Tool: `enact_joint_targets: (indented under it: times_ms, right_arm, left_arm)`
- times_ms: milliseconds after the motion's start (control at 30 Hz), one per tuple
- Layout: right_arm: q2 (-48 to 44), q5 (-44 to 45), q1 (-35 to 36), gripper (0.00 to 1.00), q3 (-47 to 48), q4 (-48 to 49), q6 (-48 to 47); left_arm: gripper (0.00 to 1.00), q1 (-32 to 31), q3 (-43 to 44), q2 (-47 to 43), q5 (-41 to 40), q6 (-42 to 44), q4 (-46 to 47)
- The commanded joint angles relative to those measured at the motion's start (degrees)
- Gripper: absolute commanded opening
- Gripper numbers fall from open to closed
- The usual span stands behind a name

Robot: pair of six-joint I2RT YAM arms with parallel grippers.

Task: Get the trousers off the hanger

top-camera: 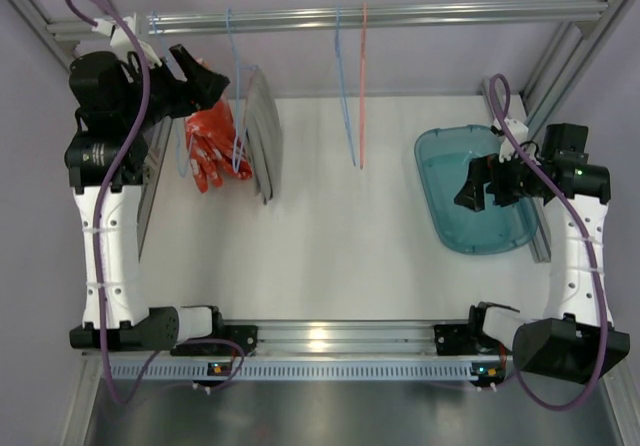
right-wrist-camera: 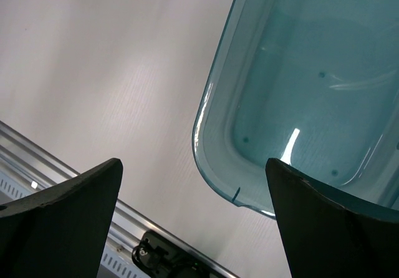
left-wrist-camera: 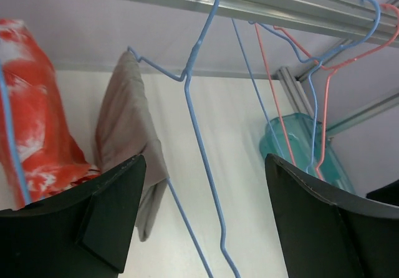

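The grey trousers [left-wrist-camera: 128,119] hang folded over one end of a blue wire hanger [left-wrist-camera: 198,122] hooked on the overhead rail [left-wrist-camera: 280,4]. From above, the trousers [top-camera: 264,136] show at the back left with the hanger [top-camera: 232,86] beside them. My left gripper [left-wrist-camera: 204,166] is open and raised close to them, and the hanger's thin wires run down between its fingers without touching. The trousers sit just past its left fingertip. In the top view the left gripper [top-camera: 212,84] points right toward them. My right gripper [top-camera: 470,191] is open, holds nothing and hovers over the left side of a teal tray [right-wrist-camera: 215,141].
A red and white garment [top-camera: 210,146] hangs on another blue hanger just left of the trousers. Two bare hangers, a blue one [top-camera: 345,96] and a red one [top-camera: 362,86], hang mid-rail. The teal tray [top-camera: 445,161] lies on the white table at the right. Frame posts stand at the corners.
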Motion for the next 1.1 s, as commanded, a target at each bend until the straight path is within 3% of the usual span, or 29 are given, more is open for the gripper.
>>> enact_joint_targets:
  times_ms: [0,167,567,600,867,1067]
  right_arm:
    - [-0.37,-0.88,0.36,0.99,3.16,0.39,0.62]
    - [0.07,-0.88,0.36,1.0,3.08,0.39,1.06]
    - [-0.11,0.26,0.54,0.99,2.9,1.1,2.55]
    - [-0.02,0.26,0.54,0.99,2.64,1.27,2.81]
    - [-0.11,0.53,0.54,0.99,1.93,1.8,3.17]
    - [-0.55,1.32,0.54,0.99,1.5,1.89,2.91]
  left_arm:
    - [0.82,-0.31,-0.25,1.01,4.83,-9.71,6.59]
    - [0.79,-0.84,-0.08,4.0,8.35,-15.43,8.79]
    - [0.63,-1.36,-4.9,5.85,3.08,-16.67,9.14]
    - [0.62,-3.71,-5.87,5.41,2.82,-16.4,11.15]
    - [0.51,-11.47,-13.44,3.11,-16.66,-8.23,18.9]
    - [0.49,-12.35,-12.74,6.2,-19.77,-5.16,21.97]
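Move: The blue wire hanger holding the trousers is roughly 9 cm ahead of the left hand, 4 cm to its right and 6 cm lower. The grey trousers hang at its far side, about 18 cm ahead of the hand and 5 cm right, 15 cm lower; the red garment lies some 14 cm ahead, 4 cm left. From the right hand the trousers' hanger is about 53 cm left, 18 cm ahead and 18 cm higher. The left hand sinks and reaches forward, each about 7 cm, drifting right towards the trousers' hanger, fingers half closing. ##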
